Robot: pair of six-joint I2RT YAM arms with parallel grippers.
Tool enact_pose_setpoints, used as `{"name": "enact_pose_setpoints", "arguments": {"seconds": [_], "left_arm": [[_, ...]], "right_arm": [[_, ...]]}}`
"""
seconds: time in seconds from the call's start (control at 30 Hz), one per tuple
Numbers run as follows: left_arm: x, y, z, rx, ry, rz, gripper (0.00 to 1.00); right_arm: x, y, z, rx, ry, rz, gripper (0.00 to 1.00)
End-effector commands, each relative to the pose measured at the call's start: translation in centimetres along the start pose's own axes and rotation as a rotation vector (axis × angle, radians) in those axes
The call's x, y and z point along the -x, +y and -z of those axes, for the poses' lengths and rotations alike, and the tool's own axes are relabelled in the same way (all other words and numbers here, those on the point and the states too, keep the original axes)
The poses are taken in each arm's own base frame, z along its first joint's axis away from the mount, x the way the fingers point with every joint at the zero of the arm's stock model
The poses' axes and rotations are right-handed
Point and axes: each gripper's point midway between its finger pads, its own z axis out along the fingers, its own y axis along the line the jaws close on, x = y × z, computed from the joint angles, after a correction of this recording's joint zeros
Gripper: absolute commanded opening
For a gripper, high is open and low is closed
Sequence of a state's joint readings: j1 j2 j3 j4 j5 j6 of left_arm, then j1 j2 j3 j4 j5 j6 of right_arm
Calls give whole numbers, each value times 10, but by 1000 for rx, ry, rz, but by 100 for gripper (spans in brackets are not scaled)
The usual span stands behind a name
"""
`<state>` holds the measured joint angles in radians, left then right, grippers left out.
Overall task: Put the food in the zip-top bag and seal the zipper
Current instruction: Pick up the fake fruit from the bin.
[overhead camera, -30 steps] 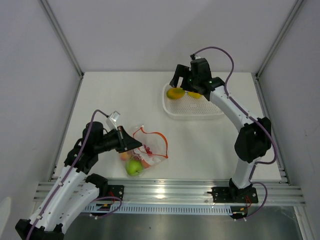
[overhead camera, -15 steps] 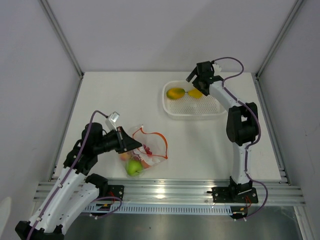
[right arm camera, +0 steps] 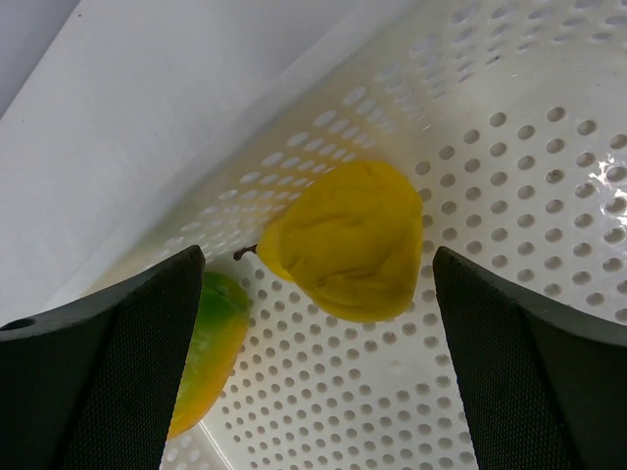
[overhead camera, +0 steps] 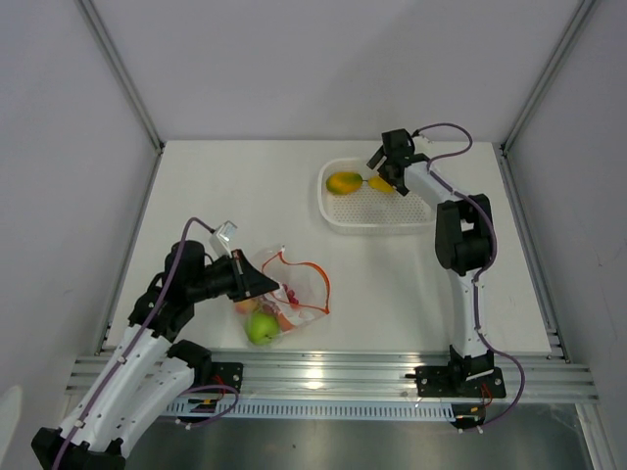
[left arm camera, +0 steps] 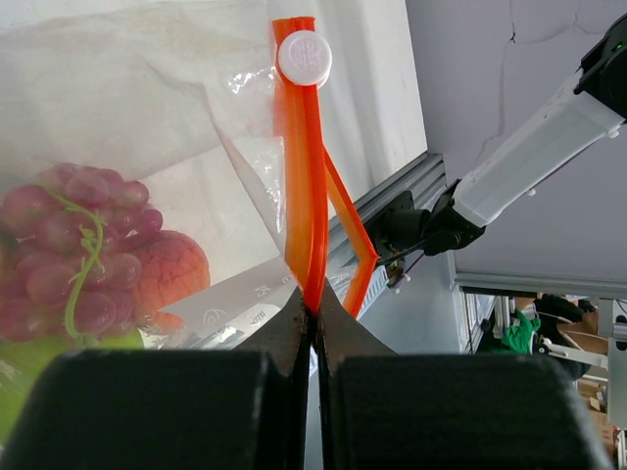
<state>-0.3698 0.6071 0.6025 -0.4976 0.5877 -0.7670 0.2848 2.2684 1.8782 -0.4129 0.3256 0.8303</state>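
The clear zip-top bag (overhead camera: 291, 297) lies at the front left with its mouth partly spread. My left gripper (overhead camera: 263, 282) (left arm camera: 313, 308) is shut on its orange zipper (left arm camera: 306, 186), which carries a white slider (left arm camera: 304, 59). Inside the bag are a green apple (overhead camera: 262, 328), dark red grapes (left arm camera: 73, 250) and an orange peach (left arm camera: 168, 269). An orange-yellow mango (overhead camera: 344, 182) (right arm camera: 211, 343) and a yellow piece (overhead camera: 380, 183) (right arm camera: 348, 240) lie in the white basket. My right gripper (overhead camera: 389, 168) (right arm camera: 315, 259) hangs open over the yellow piece, one finger on each side and neither touching it.
The white perforated basket (overhead camera: 377, 221) (right arm camera: 411, 392) stands at the back right of the table. Grey walls with metal posts close in the back and both sides. An aluminium rail (overhead camera: 333, 377) runs along the near edge between the arm bases.
The right gripper has shifted right from above the mango to above the yellow piece, and its arm has folded closer to the basket. The left gripper and bag have barely moved.
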Motion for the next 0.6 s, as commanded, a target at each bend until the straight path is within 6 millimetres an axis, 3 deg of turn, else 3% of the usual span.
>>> {"name": "enact_pose_setpoints", "arguments": {"seconds": [0.0,0.27,0.57], "left_arm": [[4,-1,-2,-17,-10,-25,1],[3,3,-5,-6,-1,-22,1],[3,4,-6,-4,1,-22,0]], "right_arm": [[19,6,-7,-1,-68,-36,99],[10,-5,-22,-27,-61,-32,90],[12,-11,-24,-37,-67,-15,72]]}}
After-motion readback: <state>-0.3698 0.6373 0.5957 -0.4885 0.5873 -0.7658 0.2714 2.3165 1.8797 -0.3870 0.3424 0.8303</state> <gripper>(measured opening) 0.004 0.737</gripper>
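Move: The yellow fruit lies in the bin nearly right under the right hand, some 3 cm below, about 1 cm ahead and 1 cm to its right. The mango is about 10 cm to the hand's left, level with it fore and aft, also some 3 cm lower; the bin's far wall rises roughly 6 cm ahead, 1 cm to the right. From the left hand the yellow fruit is about 41 cm ahead, 29 cm to the right and 15 cm lower. The right hand sinks about 2.5 cm into the bin over the yellow fruit, easing about 1 cm to its right as it goes, with the wrist all but steady and the fingers slanting forward and down. As it slows and stops sinking, the wide-open fingers close by about a quarter, bringing the pads in on either side of the yellow fruit until they seem just to touch it, without a full grip yet. ##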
